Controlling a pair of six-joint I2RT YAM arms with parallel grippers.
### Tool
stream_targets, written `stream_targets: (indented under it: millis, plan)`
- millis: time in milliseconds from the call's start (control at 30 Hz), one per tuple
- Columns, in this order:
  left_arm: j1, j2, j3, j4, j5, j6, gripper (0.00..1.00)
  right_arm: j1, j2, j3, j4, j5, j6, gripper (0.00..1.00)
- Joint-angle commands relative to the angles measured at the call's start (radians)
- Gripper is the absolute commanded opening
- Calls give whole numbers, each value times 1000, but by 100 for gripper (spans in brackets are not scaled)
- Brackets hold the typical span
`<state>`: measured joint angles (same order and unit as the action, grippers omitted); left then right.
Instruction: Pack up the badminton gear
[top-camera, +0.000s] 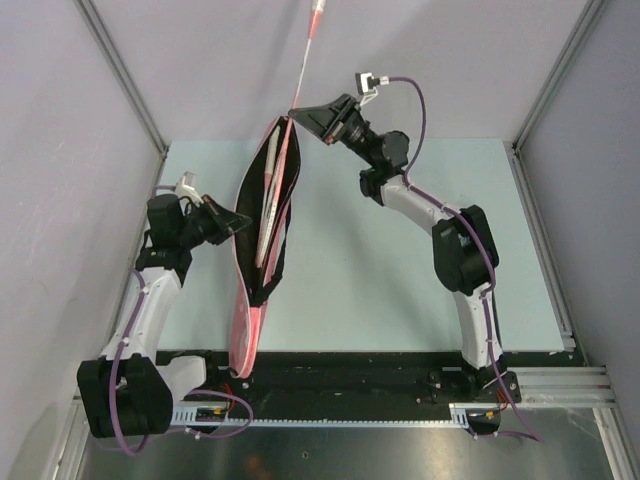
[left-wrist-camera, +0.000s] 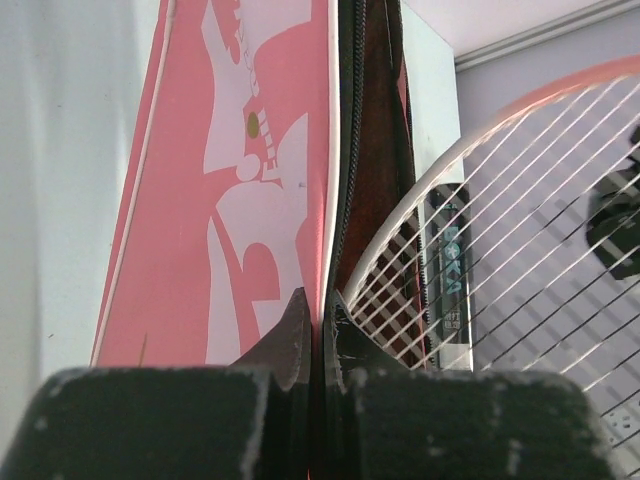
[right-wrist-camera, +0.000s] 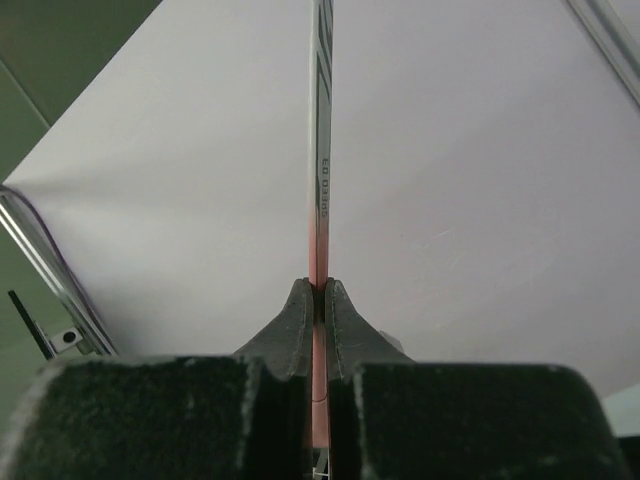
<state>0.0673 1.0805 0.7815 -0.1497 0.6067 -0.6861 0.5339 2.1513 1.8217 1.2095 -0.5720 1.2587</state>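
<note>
The pink racket bag (top-camera: 262, 235) stands on its edge on the table, its black-lined mouth gaping upward. My left gripper (top-camera: 240, 222) is shut on the bag's zipper edge (left-wrist-camera: 340, 180); the pink side with white lettering (left-wrist-camera: 230, 200) fills the left wrist view. A pink-framed racket head with white strings (left-wrist-camera: 480, 260) shows inside the opening. My right gripper (top-camera: 300, 115) is shut on a racket's thin pink and silver shaft (right-wrist-camera: 320, 150), which rises out of the bag's far end (top-camera: 312, 30). A white handle (top-camera: 268, 205) lies inside the bag. Shuttlecocks and the tube are out of view.
The pale green table (top-camera: 420, 290) lies to the right of the bag. Grey walls and aluminium posts (top-camera: 120, 70) close in the sides and back. A black rail (top-camera: 350, 375) runs along the near edge by the arm bases.
</note>
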Motion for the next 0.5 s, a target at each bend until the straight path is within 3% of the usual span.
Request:
stream_targets:
  millis: [0,167,300,467]
  plan:
    - [-7,-53,13,104,31,-52,0,35,13,-48,264,72,86,0]
    - [-6,-86,-10,133,-28,-108,0,96,42,-211,383,89,133,0]
    - [-6,-97,-96,330,-22,-248,0,158,36,-332,392,45,88,0]
    - [-12,-90,-136,387,-25,-288,0,179,42,-441,390,-17,70,0]
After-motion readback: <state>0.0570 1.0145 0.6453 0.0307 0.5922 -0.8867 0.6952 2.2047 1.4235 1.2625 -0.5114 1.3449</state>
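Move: The right hand holds a racket by its shaft, handle up and head pointing down. The middle of the bag's open mouth lies about 10 cm back, 9 cm left and 25 cm below it. The other racket's handle, already inside, is level with it, 6 cm left and 15 cm lower. The bag's far end is 5 cm ahead, 3 cm left and 12 cm lower. The left hand, already pinching the bag's edge, has the mouth's middle 5 cm to its right and 3 cm lower. Down above all, then leftwards and back, the right hand plunges some 20 cm with fingers shut on the shaft, feeding the racket head edge-on into the open bag beside the other racket. The wrist tips the racket about 25 degrees, its handle end leaning farther forward. The left hand keeps its pinch on the bag's edge and stays near its place, rolling slightly with its left side down. ##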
